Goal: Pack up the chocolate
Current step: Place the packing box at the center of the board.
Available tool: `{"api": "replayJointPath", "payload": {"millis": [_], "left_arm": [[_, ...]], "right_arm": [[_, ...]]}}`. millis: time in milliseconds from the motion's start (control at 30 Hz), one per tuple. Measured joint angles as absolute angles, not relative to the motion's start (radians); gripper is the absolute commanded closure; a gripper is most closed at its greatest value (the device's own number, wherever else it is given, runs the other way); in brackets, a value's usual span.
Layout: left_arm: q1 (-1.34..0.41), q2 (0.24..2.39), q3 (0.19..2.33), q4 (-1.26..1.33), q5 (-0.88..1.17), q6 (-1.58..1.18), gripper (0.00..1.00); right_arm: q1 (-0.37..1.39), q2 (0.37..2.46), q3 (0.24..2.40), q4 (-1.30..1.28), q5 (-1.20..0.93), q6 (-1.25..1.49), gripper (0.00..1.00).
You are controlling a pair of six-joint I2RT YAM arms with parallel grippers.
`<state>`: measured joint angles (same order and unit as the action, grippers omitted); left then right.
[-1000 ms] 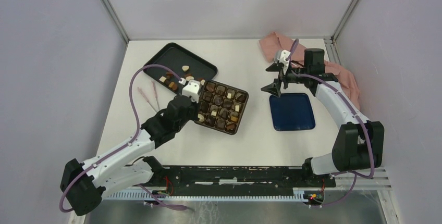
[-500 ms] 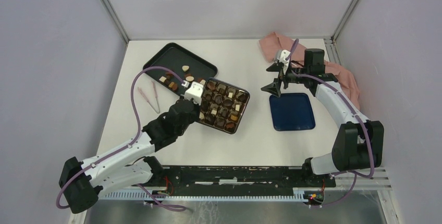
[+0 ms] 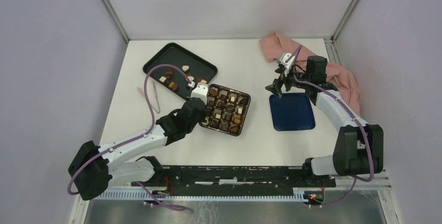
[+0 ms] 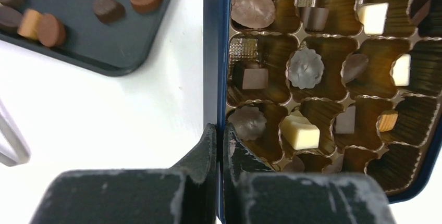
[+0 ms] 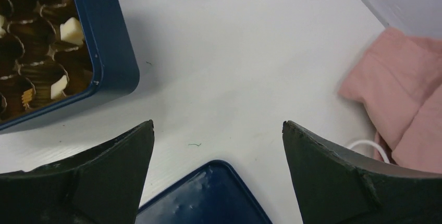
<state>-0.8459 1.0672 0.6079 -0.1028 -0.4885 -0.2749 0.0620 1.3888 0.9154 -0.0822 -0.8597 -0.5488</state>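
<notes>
The chocolate lies in two places. Several pieces (image 3: pixel 225 110) sit in the gold compartments of the dark blue box (image 3: pixel 249 99), seen close in the left wrist view (image 4: pixel 305 69). Loose pieces (image 3: pixel 172 78) rest on the black tray (image 3: pixel 177 57), also showing at the top left of that wrist view (image 4: pixel 104 8). My left gripper (image 3: pixel 204 121) is shut on the box's left wall (image 4: pixel 211 52), one finger outside and one inside (image 4: pixel 219 130). My right gripper (image 3: pixel 275 87) hangs open over the table at the far corner of the blue lid (image 3: pixel 292 112), holding nothing (image 5: pixel 219 125).
A pink cloth (image 3: pixel 339 73) lies bunched at the back right, close to the right arm (image 5: pixel 401 99). Thin tweezers (image 3: pixel 140 91) lie left of the tray. The lid's corner (image 5: pixel 208 198) and the box's corner (image 5: pixel 112 52) show under the right gripper.
My left gripper has come down a little, and the box has barely shifted. The right gripper has shifted slightly toward the lid, still open.
</notes>
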Motion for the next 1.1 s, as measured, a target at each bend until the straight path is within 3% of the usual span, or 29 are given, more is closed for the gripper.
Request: {"api": "replayJointPath", "payload": {"millis": [233, 600, 900, 1000, 1100], "left_arm": [[-0.833, 1.251, 0.722, -0.210, -0.409, -0.466, 0.98], [-0.752, 1.446, 0.813, -0.289, -0.277, -0.727, 0.97], [-0.746, 1.503, 0.883, -0.314, -0.234, -0.789, 0.51], [-0.746, 1.472, 0.889, -0.319, -0.227, -0.793, 0.32], [-0.746, 1.396, 0.888, -0.338, -0.207, -0.791, 0.19]], "right_arm": [[-0.030, 1.442, 0.958, -0.066, -0.845, -0.448, 0.02], [-0.033, 1.441, 0.951, -0.043, -0.836, -0.393, 0.02], [-0.030, 1.473, 0.952, -0.065, -0.850, -0.389, 0.04], [-0.030, 1.473, 0.952, -0.070, -0.851, -0.387, 0.06], [-0.020, 1.473, 0.953, -0.093, -0.847, -0.390, 0.09]]}}
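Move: The left hand grips the packing box by its left wall, the box's middle about 8 cm to the right and 3 cm lower. The landing spot on the board is about 12 cm to the right, level in reach and 10 cm down. From this hand, the blue lid lies 33 cm to the right, the black tray 8 cm left and 16 cm ahead. From the right hand that landing spot is some 14 cm left, 9 cm back and 14 cm below. Down by about 7 cm and right by some 4 cm, the left hand lowers the gripped box onto the board, tipping its fingers down nearly 30 degrees and turning the box counter-clockwise. It then opens, comes free of the wall and rises 4 cm. The right hand, wide open, backs off about 4 cm to the right and forward, away from the box, then sinks slightly. ##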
